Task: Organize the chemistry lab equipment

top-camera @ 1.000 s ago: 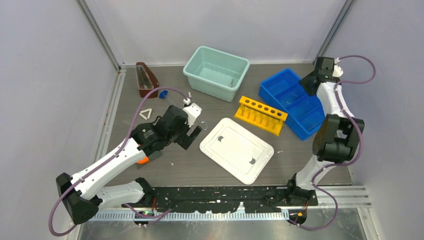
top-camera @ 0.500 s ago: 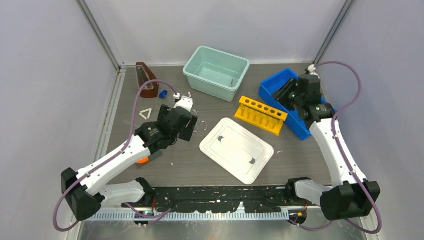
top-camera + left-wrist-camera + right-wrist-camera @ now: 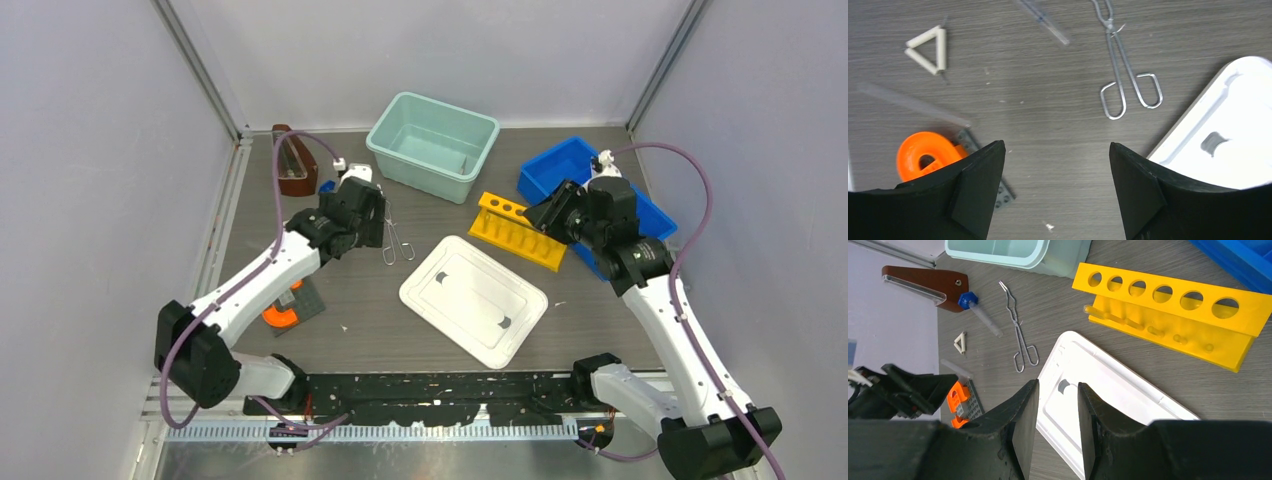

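Slim silver wire tongs (image 3: 393, 241) (image 3: 1126, 75) (image 3: 1018, 335) lie on the dark table left of the white lid. My left gripper (image 3: 371, 224) (image 3: 1055, 192) hovers just beside them, open, with bare table between its fingers. A small white triangle (image 3: 928, 48) (image 3: 960, 343) and two clear glass rods (image 3: 1046, 23) (image 3: 912, 103) lie near it. A blue knob-like piece (image 3: 326, 186) (image 3: 967, 300) caps one rod by the brown holder. My right gripper (image 3: 541, 212) (image 3: 1058, 427) hangs above the yellow rack, jaws narrowly apart and empty.
A teal bin (image 3: 433, 146) stands at the back centre and a blue bin (image 3: 561, 180) at the back right. The yellow tube rack (image 3: 520, 231), white lid (image 3: 472, 299), brown holder (image 3: 292, 162) and an orange piece on a grey plate (image 3: 281, 314) also occupy the table.
My left arm has reached toward the back, over by the tongs, and its jaws have narrowed a little. My right arm rose and swung from the back right corner to above the yellow rack.
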Motion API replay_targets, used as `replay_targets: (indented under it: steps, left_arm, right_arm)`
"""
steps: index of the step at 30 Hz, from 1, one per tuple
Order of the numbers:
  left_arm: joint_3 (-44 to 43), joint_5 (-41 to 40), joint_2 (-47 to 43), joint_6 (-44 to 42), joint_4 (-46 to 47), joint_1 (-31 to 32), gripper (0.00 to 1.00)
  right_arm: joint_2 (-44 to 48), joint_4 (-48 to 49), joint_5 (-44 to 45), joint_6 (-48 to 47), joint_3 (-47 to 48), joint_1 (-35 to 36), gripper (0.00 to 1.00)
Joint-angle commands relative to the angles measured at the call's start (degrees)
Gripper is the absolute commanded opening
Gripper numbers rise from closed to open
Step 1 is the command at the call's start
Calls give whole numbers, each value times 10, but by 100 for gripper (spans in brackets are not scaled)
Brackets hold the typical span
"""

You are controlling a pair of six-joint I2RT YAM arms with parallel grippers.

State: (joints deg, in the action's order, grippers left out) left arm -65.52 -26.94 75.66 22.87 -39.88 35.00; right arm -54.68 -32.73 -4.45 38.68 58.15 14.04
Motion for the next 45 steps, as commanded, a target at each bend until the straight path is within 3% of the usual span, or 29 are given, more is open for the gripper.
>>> replay_targets:
  steps: [1, 11, 18, 35, 45]
  left_arm:
    - [-27, 52, 39, 26, 94, -15, 78]
    - [-41, 83, 135, 123, 172, -137, 63]
    - [-52, 96, 219, 151, 219, -190, 59]
    - [-87, 166, 317, 125, 292, -251, 59]
    - [-124, 195, 377, 138, 287, -257, 49]
  right_arm:
    - [12, 10, -13, -14, 9, 4, 40]
    - [50, -16, -15, -25, 21, 4, 40]
    - [54, -17, -19, -28, 13, 4, 40]
    - [16, 9, -21, -25, -6, 4, 40]
    - [0, 18, -16, -32, -8, 4, 40]
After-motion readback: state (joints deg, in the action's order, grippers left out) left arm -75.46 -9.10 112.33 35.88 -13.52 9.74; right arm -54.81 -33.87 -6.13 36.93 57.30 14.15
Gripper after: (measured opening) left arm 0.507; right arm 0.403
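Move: The blue-footed graduated cylinder lies about 19 cm ahead of the left hand, 5 cm to its left and 16 cm below. The tongs lie some 13 cm ahead and 6 cm to the right of that hand, the white clay triangle 13 cm ahead and 16 cm to its left; the brown case stands 8 cm beyond the cylinder and 10 cm to its left. From the right hand the cylinder is roughly 21 cm ahead, 38 cm left, 23 cm down. Bring the left gripper forward about 17 cm and down some 13 cm, bearing left after the start, to just over the cylinder's tube. Roll its left side down about 20 degrees while turning it some 25 degrees counter-clockwise, and narrow the fingers to about half open so they straddle the tube without closing on it. ##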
